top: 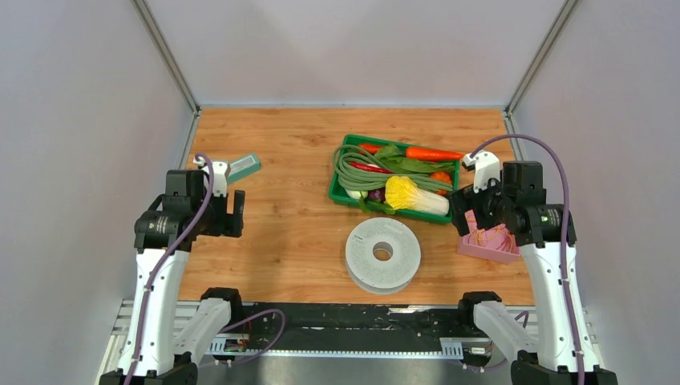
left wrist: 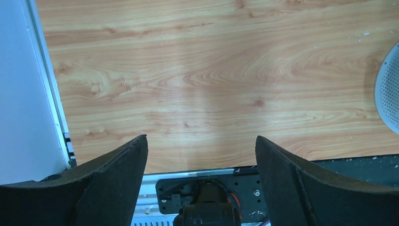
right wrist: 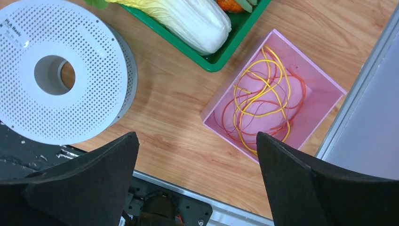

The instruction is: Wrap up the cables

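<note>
The large flat round light-grey spool (top: 382,253) with a centre hole lies flat on the wooden table near the front edge, between the arms. Its perforated face shows in the right wrist view (right wrist: 89,70), and its edge shows at the right of the left wrist view (left wrist: 389,89). I cannot make out the thin strand or its loose end. My left gripper (top: 232,215) (left wrist: 201,137) is open and empty above bare wood, well left of the spool. My right gripper (top: 463,210) (right wrist: 196,134) is open and empty, above the table between the spool and a pink box.
A pink box (top: 487,243) (right wrist: 324,87) holding loose yellow and orange-red wires sits at the right. A green tray (top: 341,168) (right wrist: 221,59) of vegetables stands behind the spool. A small teal item (top: 244,166) lies at the back left. Walls enclose the sides.
</note>
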You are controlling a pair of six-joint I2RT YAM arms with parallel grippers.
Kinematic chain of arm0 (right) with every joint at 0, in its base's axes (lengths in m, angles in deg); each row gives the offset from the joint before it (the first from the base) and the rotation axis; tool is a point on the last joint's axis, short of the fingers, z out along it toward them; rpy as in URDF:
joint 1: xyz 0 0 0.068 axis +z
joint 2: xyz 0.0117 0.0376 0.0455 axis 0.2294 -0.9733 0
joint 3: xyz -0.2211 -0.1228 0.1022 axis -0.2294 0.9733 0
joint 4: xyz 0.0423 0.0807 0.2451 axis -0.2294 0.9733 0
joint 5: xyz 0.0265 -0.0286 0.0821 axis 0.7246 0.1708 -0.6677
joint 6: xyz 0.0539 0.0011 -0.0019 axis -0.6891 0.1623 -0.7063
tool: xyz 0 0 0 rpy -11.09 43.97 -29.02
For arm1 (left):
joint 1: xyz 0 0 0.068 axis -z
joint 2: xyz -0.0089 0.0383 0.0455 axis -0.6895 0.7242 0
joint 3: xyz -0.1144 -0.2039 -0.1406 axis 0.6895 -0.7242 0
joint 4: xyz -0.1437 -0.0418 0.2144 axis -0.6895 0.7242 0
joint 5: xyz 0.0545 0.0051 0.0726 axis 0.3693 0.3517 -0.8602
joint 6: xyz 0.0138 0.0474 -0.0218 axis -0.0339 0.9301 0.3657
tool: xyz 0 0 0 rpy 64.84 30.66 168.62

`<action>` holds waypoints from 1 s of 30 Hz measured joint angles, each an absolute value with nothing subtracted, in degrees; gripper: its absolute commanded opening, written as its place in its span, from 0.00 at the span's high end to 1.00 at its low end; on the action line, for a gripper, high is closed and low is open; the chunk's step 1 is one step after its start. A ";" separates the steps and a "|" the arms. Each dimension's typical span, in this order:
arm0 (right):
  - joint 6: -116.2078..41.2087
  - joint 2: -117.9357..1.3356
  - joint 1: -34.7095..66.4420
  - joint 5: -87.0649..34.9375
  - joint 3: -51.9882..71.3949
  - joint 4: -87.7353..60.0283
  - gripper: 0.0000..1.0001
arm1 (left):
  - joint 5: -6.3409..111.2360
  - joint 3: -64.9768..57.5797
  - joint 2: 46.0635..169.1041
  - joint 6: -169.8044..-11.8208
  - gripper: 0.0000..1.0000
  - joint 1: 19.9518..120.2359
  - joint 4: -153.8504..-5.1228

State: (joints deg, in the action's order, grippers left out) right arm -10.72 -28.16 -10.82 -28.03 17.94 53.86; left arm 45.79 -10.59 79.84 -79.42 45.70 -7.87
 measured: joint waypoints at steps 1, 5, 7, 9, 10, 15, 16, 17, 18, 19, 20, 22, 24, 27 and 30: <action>-9.82 -28.22 -10.82 -28.66 17.77 54.13 0.00 | 46.21 -10.59 79.81 -78.72 0.08 45.68 -7.87; -5.58 -28.94 -10.80 -31.00 16.98 55.96 0.00 | 49.18 -10.18 79.75 -75.86 0.08 45.68 -7.45; -3.33 -29.97 -10.28 -31.68 16.41 56.95 0.00 | 51.32 -9.63 79.62 -74.57 0.08 45.68 -7.30; -1.19 -31.35 -9.34 -32.18 16.17 57.73 0.00 | 53.38 -9.21 79.36 -73.76 0.08 45.68 -7.15; -0.03 -32.05 -8.66 -32.42 16.17 58.15 0.00 | 54.73 -8.95 79.27 -73.47 0.08 45.68 -6.97; 6.50 -33.05 -1.99 -32.62 17.70 59.22 0.00 | 59.08 -8.71 78.66 -72.86 0.08 45.68 -6.93; 7.27 -32.90 -0.31 -32.49 18.40 59.22 0.00 | 59.69 -8.69 78.48 -72.84 0.08 45.68 -6.97; 8.43 -32.64 2.51 -31.59 19.71 59.09 0.00 | 60.42 -8.69 78.28 -72.80 0.08 45.68 -6.99; 9.30 -32.53 4.83 -31.05 20.94 59.09 0.00 | 61.18 -8.67 78.09 -72.71 0.08 45.68 -7.06; 10.18 -32.51 7.27 -30.26 22.33 59.09 0.00 | 62.01 -8.65 77.98 -72.64 0.08 45.68 -7.15; 11.07 -32.62 9.59 -29.49 23.78 59.07 0.00 | 62.75 -8.65 77.98 -72.58 0.08 45.68 -7.25; 12.73 -33.21 13.28 -28.44 26.55 59.07 0.00 | 64.11 -8.62 77.96 -72.53 0.08 45.68 -7.52; 14.07 -34.06 15.49 -27.96 28.59 59.02 0.00 | 65.11 -8.62 78.11 -72.51 0.08 45.68 -7.89; 16.49 -34.93 17.59 -27.40 31.65 58.37 0.00 | 65.75 -8.62 78.35 -72.47 0.08 45.68 -8.02; 18.79 -35.54 19.56 -26.83 35.23 56.90 0.00 | 66.27 -8.62 78.59 -72.49 0.08 45.68 -8.02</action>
State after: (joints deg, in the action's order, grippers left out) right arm 18.79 -35.54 19.56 -26.83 35.23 56.90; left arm 66.27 -8.62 78.59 -72.49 45.68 -8.02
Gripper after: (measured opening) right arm 0.998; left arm 0.918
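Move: The white spool lies about 21 cm to the left of my right hand, level with it fore and aft and some 19 cm below. From that hand, the pink box of cables stands about 8 cm ahead and 10 cm to the right, and the green vegetable basket about 21 cm ahead and 16 cm to the left, both roughly as low. From my left hand the spool is about 37 cm to the right, 2 cm ahead and 19 cm below. I swing my open right hand down by nearly 12 cm while drawing it back and left about 6 cm each way, into the gap between the pink box and the spool, turning it well over 50 degrees counter-clockwise so the fingers face the spool's right side. My left hand, still open, eases some 5 cm right towards the spool, rising slightly and turning clockwise. ##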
